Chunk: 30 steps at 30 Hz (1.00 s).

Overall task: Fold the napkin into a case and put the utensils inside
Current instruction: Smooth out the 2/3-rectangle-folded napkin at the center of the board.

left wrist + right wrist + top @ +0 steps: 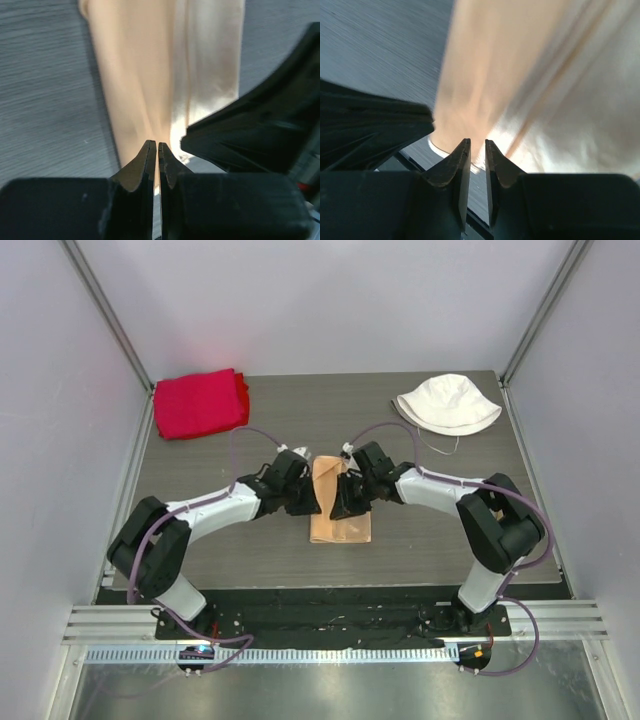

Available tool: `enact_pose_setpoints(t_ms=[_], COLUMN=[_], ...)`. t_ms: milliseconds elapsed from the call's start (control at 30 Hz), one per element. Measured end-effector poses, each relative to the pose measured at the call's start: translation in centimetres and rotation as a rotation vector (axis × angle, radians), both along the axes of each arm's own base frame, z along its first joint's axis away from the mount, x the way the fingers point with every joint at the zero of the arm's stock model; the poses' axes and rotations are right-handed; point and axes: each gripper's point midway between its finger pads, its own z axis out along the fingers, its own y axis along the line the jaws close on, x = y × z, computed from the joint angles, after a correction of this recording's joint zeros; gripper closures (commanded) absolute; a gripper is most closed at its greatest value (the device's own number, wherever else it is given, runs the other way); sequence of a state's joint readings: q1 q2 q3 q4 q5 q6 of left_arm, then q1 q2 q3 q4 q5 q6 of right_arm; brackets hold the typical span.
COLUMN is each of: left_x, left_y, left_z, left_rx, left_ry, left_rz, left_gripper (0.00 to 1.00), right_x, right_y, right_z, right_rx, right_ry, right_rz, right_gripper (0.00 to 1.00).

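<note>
The napkin [340, 526] lies in the middle of the table, folded into a narrow peach-tan satin strip, the case. It shows in the left wrist view [150, 75] and the right wrist view [520, 75]. My left gripper [308, 506] hovers at the strip's left edge; its jaws [157, 145] stand a hairline apart with nothing between them. My right gripper [345, 508] is over the strip's right side, tips [477, 142] a little apart and empty. A thin white rounded edge [436, 147], seemingly its lower layer, peeks from under the cloth's end.
A thick red cloth [200, 403] lies at the back left corner. A white bucket hat [448, 403] sits at the back right. The two grippers are close together, each one's black body showing in the other's wrist view [260, 130] [370, 130].
</note>
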<state>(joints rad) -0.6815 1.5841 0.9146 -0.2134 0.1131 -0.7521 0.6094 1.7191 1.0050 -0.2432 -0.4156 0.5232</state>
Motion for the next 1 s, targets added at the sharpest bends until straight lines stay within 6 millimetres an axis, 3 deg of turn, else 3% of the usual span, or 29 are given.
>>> enact_pose_setpoints(t_ms=[67, 167, 300, 333, 400, 700, 1000], left_x=[-0.8, -2.3, -4.4, -5.1, -5.6, -5.3, -5.7], left_y=[-1.0, -2.9, -4.4, -4.7, -4.9, -5.1, -5.2], left_z=[0.5, 0.9, 0.6, 0.4, 0.1, 0.1, -2.5], left_rx=[-0.009, -0.009, 0.019, 0.037, 0.066, 0.199, 0.344], left_ry=[-0.017, -0.059, -0.156, -0.181, -0.215, -0.399, -0.431], left_rz=[-0.033, -0.109, -0.211, -0.243, -0.282, -0.422, -0.569], left_gripper=[0.86, 0.73, 0.64, 0.63, 0.63, 0.66, 0.67], right_x=[-1.0, -2.3, -3.0, -3.0, -2.7, -2.5, -3.2], right_y=[-0.8, -2.0, -3.6, -3.8, -4.0, -2.7, -2.4], right_z=[-0.9, -1.6, -1.1, -1.0, -0.8, -0.7, -2.4], right_rx=[-0.020, -0.042, -0.031, -0.024, -0.009, 0.072, 0.097], right_ry=[0.029, 0.058, 0.067, 0.068, 0.068, 0.089, 0.147], right_rz=[-0.012, -0.037, -0.086, -0.095, -0.109, -0.104, -0.105], right_gripper=[0.75, 0.78, 0.87, 0.95, 0.99, 0.99, 0.99])
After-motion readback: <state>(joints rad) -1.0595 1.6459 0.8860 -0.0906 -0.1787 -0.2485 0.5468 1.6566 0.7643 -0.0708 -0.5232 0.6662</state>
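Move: The near end of the napkin's lengthwise seam, which the left hand goes for, lies about 7 cm back, 5 cm right and 4 cm below it; from the right hand it is about 6 cm back, 1 cm right and 3 cm below. The napkin's middle is about 2 cm ahead and 5 cm right of the left hand, 4 cm below. The red cloth lies some 25 cm ahead and 29 cm left of the left hand; the white bag, 26 cm ahead and 28 cm right of the right one. The left hand swings about 6 cm back and 5 cm right across the napkin towards the near end of its seam, parting its fingers to about a third, then stays over that spot while the wrist turns on, some 30 degrees clockwise in all with a tilt, before sinking about 2.5 cm. The right hand draws back about 3 cm and to its right beside it, shuts its partly open fingers, eases slightly left again and sinks to end 2.5 cm lower, its closed tips right at the seam near that same end. ##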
